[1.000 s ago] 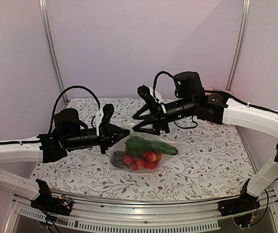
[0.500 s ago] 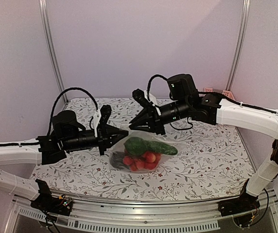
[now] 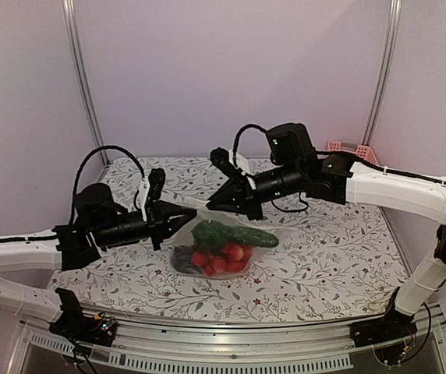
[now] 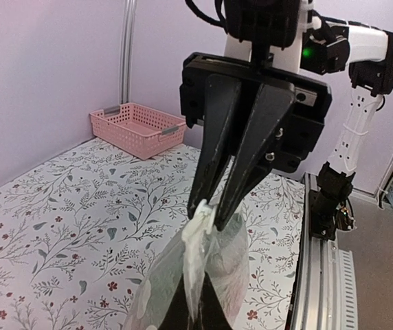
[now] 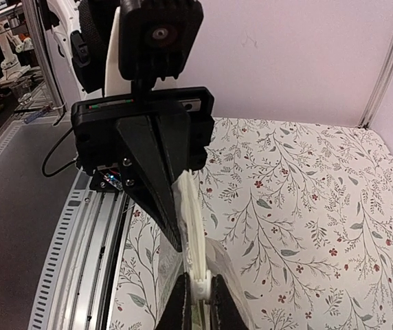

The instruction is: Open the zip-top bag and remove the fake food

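The clear zip-top bag [image 3: 207, 234] hangs above the table between both grippers. The fake food sags in its bottom: red pieces [image 3: 221, 262] under dark green ones [image 3: 231, 234]. My left gripper [image 3: 195, 212] is shut on the bag's top edge from the left. My right gripper [image 3: 210, 206] is shut on it from the right, tip to tip with the left. In the right wrist view my right gripper [image 5: 202, 304] pinches the white zip strip [image 5: 198, 227]. In the left wrist view my left gripper [image 4: 195, 308] holds the strip [image 4: 200, 237], its tips dim behind plastic.
A pink slatted basket [image 3: 348, 148] stands at the back right corner, also seen in the left wrist view [image 4: 138, 127]. The floral tablecloth [image 3: 324, 257] covers the table. Metal frame posts [image 3: 83, 78] rise at the back corners.
My right gripper has closed on the bag's zip strip. Both arms and the bag have shifted a little to the left.
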Controlling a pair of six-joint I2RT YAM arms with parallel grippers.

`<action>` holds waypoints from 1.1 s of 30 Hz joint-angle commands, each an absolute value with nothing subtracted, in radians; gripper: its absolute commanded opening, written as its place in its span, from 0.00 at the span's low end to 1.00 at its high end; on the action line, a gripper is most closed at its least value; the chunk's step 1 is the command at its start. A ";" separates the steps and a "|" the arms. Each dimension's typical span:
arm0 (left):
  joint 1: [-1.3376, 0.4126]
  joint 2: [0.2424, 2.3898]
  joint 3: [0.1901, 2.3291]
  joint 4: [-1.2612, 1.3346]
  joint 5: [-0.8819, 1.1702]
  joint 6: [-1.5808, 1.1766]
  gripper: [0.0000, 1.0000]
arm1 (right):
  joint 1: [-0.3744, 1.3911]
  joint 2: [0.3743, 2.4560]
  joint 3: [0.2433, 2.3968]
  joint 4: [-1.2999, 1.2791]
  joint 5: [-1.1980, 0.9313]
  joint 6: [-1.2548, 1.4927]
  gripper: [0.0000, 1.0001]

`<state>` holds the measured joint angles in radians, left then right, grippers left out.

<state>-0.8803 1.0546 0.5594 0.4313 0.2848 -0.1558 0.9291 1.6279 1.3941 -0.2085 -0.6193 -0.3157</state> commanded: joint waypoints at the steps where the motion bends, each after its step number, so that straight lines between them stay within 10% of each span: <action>1: -0.849 0.983 0.514 0.545 0.233 -0.209 0.00 | 0.927 1.618 1.367 -0.240 -0.562 -0.329 0.01; 33: -0.615 0.806 0.355 0.587 0.126 -0.380 0.00 | 0.831 1.509 1.183 -0.249 -0.516 -0.274 0.01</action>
<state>-0.6476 0.8368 0.3733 0.5350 0.1722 -0.3527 0.8539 1.5513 1.2110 -0.2115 -0.5449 -0.2878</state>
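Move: Both hands hold the bag's white zip strip only a few centimetres apart, and the bag of food hangs below. The bag's middle is roughly 6 cm right of the left hand, 1 cm back and 12 cm down. In it the cucumber lies about 12 cm to that hand's right, 1 cm back, 9 cm down, and the tomatoes some 6 cm right, 1 cm back, 17 cm down. From the right hand the bag's middle is about 3 cm right, 1 cm back, 13 cm down. Still pinching the zip strip in shut fingers, the two hands draw apart: the left hand goes about 9 cm left and half as far forward, swinging some 20 degrees counter-clockwise with its tips rising. The right hand keeps its pinch while it sinks about 5 cm and pulls right nearly as far, drifting slightly forward. ##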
